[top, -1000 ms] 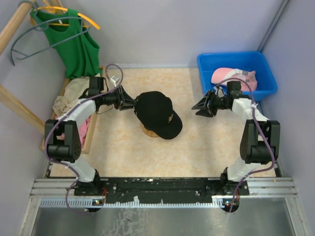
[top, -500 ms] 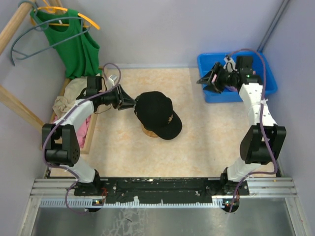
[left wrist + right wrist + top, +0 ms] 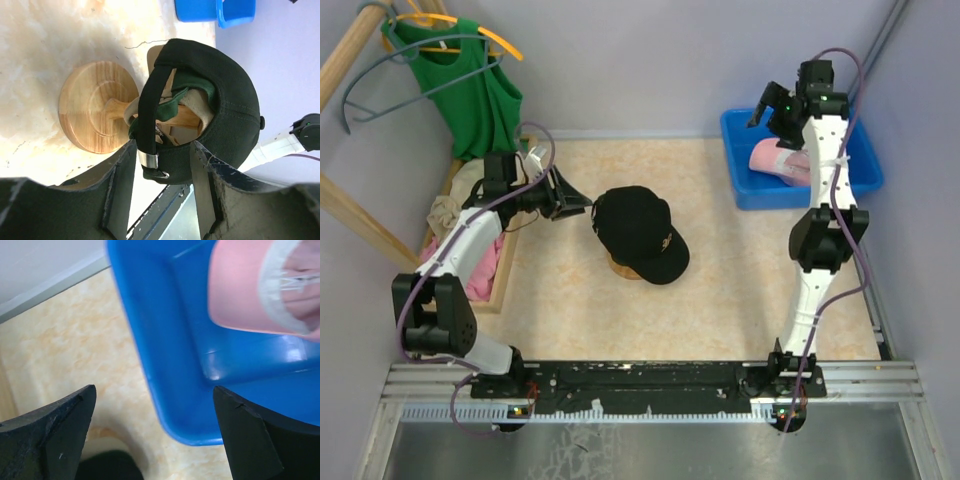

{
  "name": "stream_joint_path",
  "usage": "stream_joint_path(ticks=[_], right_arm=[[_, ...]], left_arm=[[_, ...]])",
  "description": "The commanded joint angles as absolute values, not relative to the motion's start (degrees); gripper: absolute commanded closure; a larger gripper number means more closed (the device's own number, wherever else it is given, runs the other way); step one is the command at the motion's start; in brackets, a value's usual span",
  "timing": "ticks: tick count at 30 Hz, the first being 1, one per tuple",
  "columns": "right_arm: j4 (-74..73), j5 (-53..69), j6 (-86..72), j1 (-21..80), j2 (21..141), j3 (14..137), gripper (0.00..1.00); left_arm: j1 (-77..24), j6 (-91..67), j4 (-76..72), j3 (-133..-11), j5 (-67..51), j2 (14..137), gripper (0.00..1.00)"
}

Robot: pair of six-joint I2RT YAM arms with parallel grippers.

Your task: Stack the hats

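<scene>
A black hat with a gold emblem [image 3: 640, 232] tops the stack on a round wooden stand [image 3: 95, 112] at the table's middle. Under it, the left wrist view shows a dark green hat [image 3: 197, 85] and a tan hat [image 3: 202, 115]. My left gripper [image 3: 575, 205] is at the black hat's back. It is open, and the rear strap [image 3: 148, 125] lies loose between the fingers of the left gripper [image 3: 163, 145]. A pink hat [image 3: 780, 160] lies in the blue bin [image 3: 850, 140]. My right gripper [image 3: 770, 108] hangs wide open and empty above the bin's near-left corner [image 3: 165, 340], beside the pink hat [image 3: 245, 295].
A green sleeveless top [image 3: 470, 90] hangs on a hanger at the back left, off a wooden rack. Below it a wooden box [image 3: 505, 270] holds pink and cream cloths [image 3: 455, 205]. Walls close in the table on three sides.
My right arm has swung up from beside the stack to above the blue bin, and its jaws have spread wide. My left gripper has opened wider and eased back from the black hat.
</scene>
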State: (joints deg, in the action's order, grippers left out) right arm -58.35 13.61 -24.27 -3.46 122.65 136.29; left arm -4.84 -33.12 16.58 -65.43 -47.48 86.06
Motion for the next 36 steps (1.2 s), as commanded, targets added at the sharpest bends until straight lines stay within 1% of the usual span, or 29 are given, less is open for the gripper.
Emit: stream_joint_path(ticks=[1, 6, 10, 13, 17, 20, 23, 26, 30, 36], right_arm=[[-64.96, 0.46, -23.07, -6.14, 126.09, 142.16, 0.01], [-60.36, -3.59, -24.25, -9.18, 126.61, 135.93, 0.01], [-56.73, -5.89, -24.79, -12.01, 127.31, 133.21, 0.01], [-56.85, -8.06, -23.76, -13.79, 129.88, 134.68, 0.01], [-59.35, -10.24, -21.82, -14.95, 135.45, 139.99, 0.01], [-58.92, -11.43, -21.44, -15.72, 137.78, 140.78, 0.01], [-57.07, -11.42, -21.48, -16.5, 139.42, 140.15, 0.01], [-56.49, -10.56, -21.38, -16.58, 142.54, 142.0, 0.01], [-55.92, -7.51, -21.85, -16.61, 146.68, 144.25, 0.01], [-51.51, -2.79, -23.01, -16.28, 149.16, 143.15, 0.01]], left_arm=[[-3.66, -32.08, 17.84, -64.69, -45.76, 84.65, 0.46], [-3.28, -31.99, 17.32, -64.62, -45.43, 85.52, 0.46], [-2.79, -31.64, 17.1, -65.09, -45.38, 86.73, 0.46], [-2.45, -31.55, 16.89, -65.93, -45.41, 88.02, 0.46], [-2.07, -31.68, 16.79, -68.05, -45.8, 90.06, 0.46], [-1.88, -31.73, 16.86, -69.24, -45.68, 91.05, 0.46], [-1.7, -31.43, 16.87, -70.04, -45.19, 91.4, 0.46], [-1.65, -30.9, 17.04, -70.5, -43.6, 91.41, 0.46], [-1.61, -31.31, 16.79, -71.19, -43.17, 92.11, 0.45], [-1.64, -32.11, 17.01, -73.15, -42.81, 93.75, 0.45]])
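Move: The last hat, the pink one, lies in the blue bin about 12 cm right of the right hand, some 3 cm farther out and 22 cm below. The bin's middle is about 14 cm right and 4 cm ahead, equally low; the black hat on the stand sits some 40 cm left and 20 cm back, roughly 4 cm below. From the left hand, the pink hat is about 67 cm right, 20 cm ahead and 18 cm below. Down to the pink hat's strap end comes the right hand, fingers still wide open: first mainly right while sinking, about 19 cm across, then mostly straight down for some 21 cm in all, turning clockwise about 25 degrees and tipping more downward. The left hand, empty and half open, draws about 5 cm forward and left, away from the black hat. ##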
